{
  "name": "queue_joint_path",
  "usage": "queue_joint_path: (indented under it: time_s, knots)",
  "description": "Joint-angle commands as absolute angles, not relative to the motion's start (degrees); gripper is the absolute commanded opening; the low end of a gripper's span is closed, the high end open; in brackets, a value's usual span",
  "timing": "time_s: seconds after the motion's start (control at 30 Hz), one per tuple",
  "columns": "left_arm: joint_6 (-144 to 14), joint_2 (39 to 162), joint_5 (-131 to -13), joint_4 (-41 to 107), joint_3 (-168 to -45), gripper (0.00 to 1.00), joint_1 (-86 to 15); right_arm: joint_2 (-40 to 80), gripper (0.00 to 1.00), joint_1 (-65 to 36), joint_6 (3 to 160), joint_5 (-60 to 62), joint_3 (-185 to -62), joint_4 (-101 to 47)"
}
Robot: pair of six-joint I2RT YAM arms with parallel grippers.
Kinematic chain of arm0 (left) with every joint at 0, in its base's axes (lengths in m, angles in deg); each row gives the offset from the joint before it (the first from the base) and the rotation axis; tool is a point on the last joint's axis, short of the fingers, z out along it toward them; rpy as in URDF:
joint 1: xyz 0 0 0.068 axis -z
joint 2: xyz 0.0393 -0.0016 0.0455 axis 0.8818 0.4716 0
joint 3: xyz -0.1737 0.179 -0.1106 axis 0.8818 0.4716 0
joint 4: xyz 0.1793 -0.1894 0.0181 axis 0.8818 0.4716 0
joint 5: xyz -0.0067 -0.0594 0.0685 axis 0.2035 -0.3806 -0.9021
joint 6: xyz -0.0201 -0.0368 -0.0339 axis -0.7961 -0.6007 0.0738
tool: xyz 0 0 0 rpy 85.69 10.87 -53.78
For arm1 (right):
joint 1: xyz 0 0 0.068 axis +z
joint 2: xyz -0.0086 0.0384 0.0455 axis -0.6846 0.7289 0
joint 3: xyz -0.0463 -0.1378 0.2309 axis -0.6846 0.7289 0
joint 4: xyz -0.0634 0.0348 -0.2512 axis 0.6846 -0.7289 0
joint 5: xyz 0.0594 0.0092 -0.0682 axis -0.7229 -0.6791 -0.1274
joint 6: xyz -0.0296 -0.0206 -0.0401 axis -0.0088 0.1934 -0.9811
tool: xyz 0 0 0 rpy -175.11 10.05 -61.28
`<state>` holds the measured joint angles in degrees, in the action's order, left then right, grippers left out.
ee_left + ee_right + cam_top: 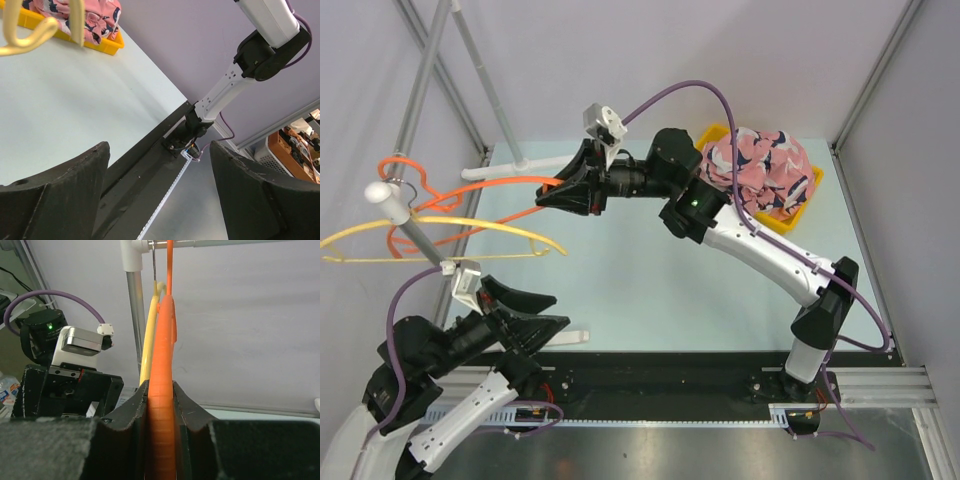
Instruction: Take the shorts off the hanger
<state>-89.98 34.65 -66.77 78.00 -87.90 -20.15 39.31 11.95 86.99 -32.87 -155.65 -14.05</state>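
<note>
The pink shark-print shorts (765,170) lie bunched in a yellow bin (715,132) at the back right, and also show in the left wrist view (100,15). A bare orange hanger (470,185) hangs from the rack rod at the left, with a bare yellow hanger (440,240) beside it. My right gripper (545,195) is shut on the orange hanger's arm (162,390), which is pinched between both fingers. My left gripper (558,312) hovers open near the front left, with nothing between its fingers (75,175).
The rack's grey pole (415,105) and white foot (520,165) stand at the back left. A small white piece (570,338) lies by the table's front edge. The yellow hanger's hook (30,35) shows near the left wrist camera. The right arm (770,260) spans the table.
</note>
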Motion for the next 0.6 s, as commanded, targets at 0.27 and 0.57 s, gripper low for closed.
queue_joint_path:
  time_s: [0.27, 0.57]
  knots:
    - [-92.2, 34.1, -67.4, 76.3, -85.2, 0.86, -19.9, 38.3, 0.3, 10.1, 89.5, -38.2, -154.7, -11.0]
    - [-92.4, 33.7, -67.6, 76.3, -83.7, 0.86, -19.9, 29.8, 1.0, 9.4, 90.2, -16.2, -146.2, -19.8]
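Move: The right hand pinches the end of the orange hanger, whose hook is already at the rail; that spot on the rail is about 20 cm to the hand's left, 2 cm back and some 13 cm higher. The yellow hanger's middle is about 20 cm left, 5 cm back and 5 cm up, and the white rail joint 23 cm left, 7 cm back and 13 cm up. From the empty left hand that hook spot lies roughly 20 cm left, 11 cm ahead and 28 cm up. The right hand sinks a further 1 cm or so with the orange hanger's end still pinched, easing the hook down at the rail beside the yellow hanger, and stays there briefly. Then its fingers spread from nearly shut to fully wide, letting go of the hanger, as the hand backs off forward and down (about 3 cm lower and 2 cm farther forward in all), tipping slightly downward. ##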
